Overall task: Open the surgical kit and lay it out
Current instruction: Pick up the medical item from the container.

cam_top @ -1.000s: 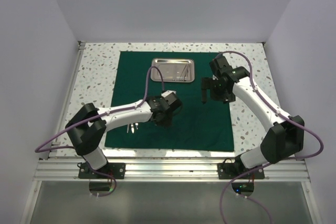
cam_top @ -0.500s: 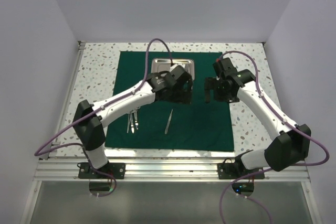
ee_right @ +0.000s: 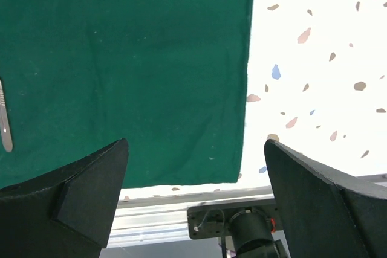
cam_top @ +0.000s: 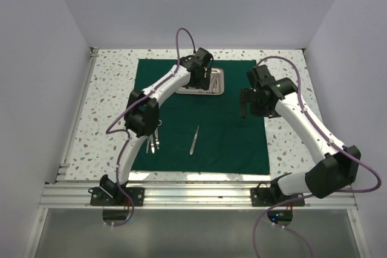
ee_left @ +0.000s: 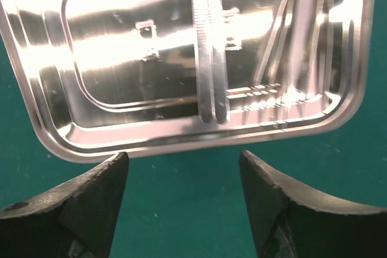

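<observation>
The dark green cloth (cam_top: 230,143) of the surgical kit lies spread flat on the table. Its steel tray (cam_top: 219,91) sits at the cloth's far edge. My left gripper (cam_top: 201,80) hovers over the tray's near rim (ee_left: 181,143), open and empty, its fingers (ee_left: 91,203) above bare cloth. Slim steel tweezers (ee_left: 210,58) lie in the tray, with more instruments (ee_left: 290,34) to their right. A slim steel tool (cam_top: 194,139) lies on the cloth's front middle, and three instruments (cam_top: 153,141) lie to its left. My right gripper (cam_top: 244,109) hangs open and empty above the cloth's right part (ee_right: 151,58).
The speckled tabletop (cam_top: 112,83) surrounds the cloth. An aluminium rail (cam_top: 193,194) with both arm bases runs along the near edge. White walls close in the table on three sides. In the right wrist view the slim tool (ee_right: 5,119) shows at the left margin.
My left gripper opened and left the slim tool on the cloth's front middle, then swung far forward to the tray. The right gripper drifted slightly right and stayed open.
</observation>
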Robot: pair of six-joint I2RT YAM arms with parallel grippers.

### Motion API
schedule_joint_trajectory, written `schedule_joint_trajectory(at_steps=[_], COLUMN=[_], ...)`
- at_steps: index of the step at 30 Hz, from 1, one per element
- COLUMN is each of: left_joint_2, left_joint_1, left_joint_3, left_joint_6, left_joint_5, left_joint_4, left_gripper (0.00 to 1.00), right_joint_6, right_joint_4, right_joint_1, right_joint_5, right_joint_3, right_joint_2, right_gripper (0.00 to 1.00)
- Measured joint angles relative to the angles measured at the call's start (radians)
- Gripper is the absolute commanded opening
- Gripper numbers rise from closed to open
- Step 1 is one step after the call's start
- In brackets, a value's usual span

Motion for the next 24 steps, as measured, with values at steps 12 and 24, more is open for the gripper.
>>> schedule_joint_trajectory(at_steps=[12,24], left_joint_2=[0.058,0.102], left_joint_1=[0.055,0.05], left_joint_3=[-0.002,-0.002], left_joint_6=[0.019,0.043], left_joint_5=[0.071,0.058], left_joint_4=[0.077,0.093], left_gripper=[0.7,0.58], right_joint_6=[0.007,0.005], right_joint_4=[-0.043,-0.042], right_joint_1=[0.0,0.0], right_joint_5=[0.023,0.031], right_joint_3=[0.054,0.092], right_joint_2=[0.039,0.099], right_gripper=[0.99,0.99])
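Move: The two scalpels lie side by side in the tray, their middles about 9 cm ahead of my left hand, 1 cm to its right and 6 cm below; their handle ends are only some 3 cm ahead, just inside the near rim. The tray's middle is about 8 cm straight ahead, and the tweezers fan out some 8 cm ahead and 6 cm to the right. From my idle right hand the scalpels are roughly 29 cm ahead, 19 cm left and 16 cm down. I bring my left hand down about 5 cm over the tray's near rim, reaching some 2 cm forward as the descent starts and edging about 1 cm left, then sinking almost straight down to the handle ends. On the way I narrow my fingers without shutting them, keeping my wrist tilt, until the left-hand scalpel's end shows between the tips, close to my right finger; I can't see a touch. ##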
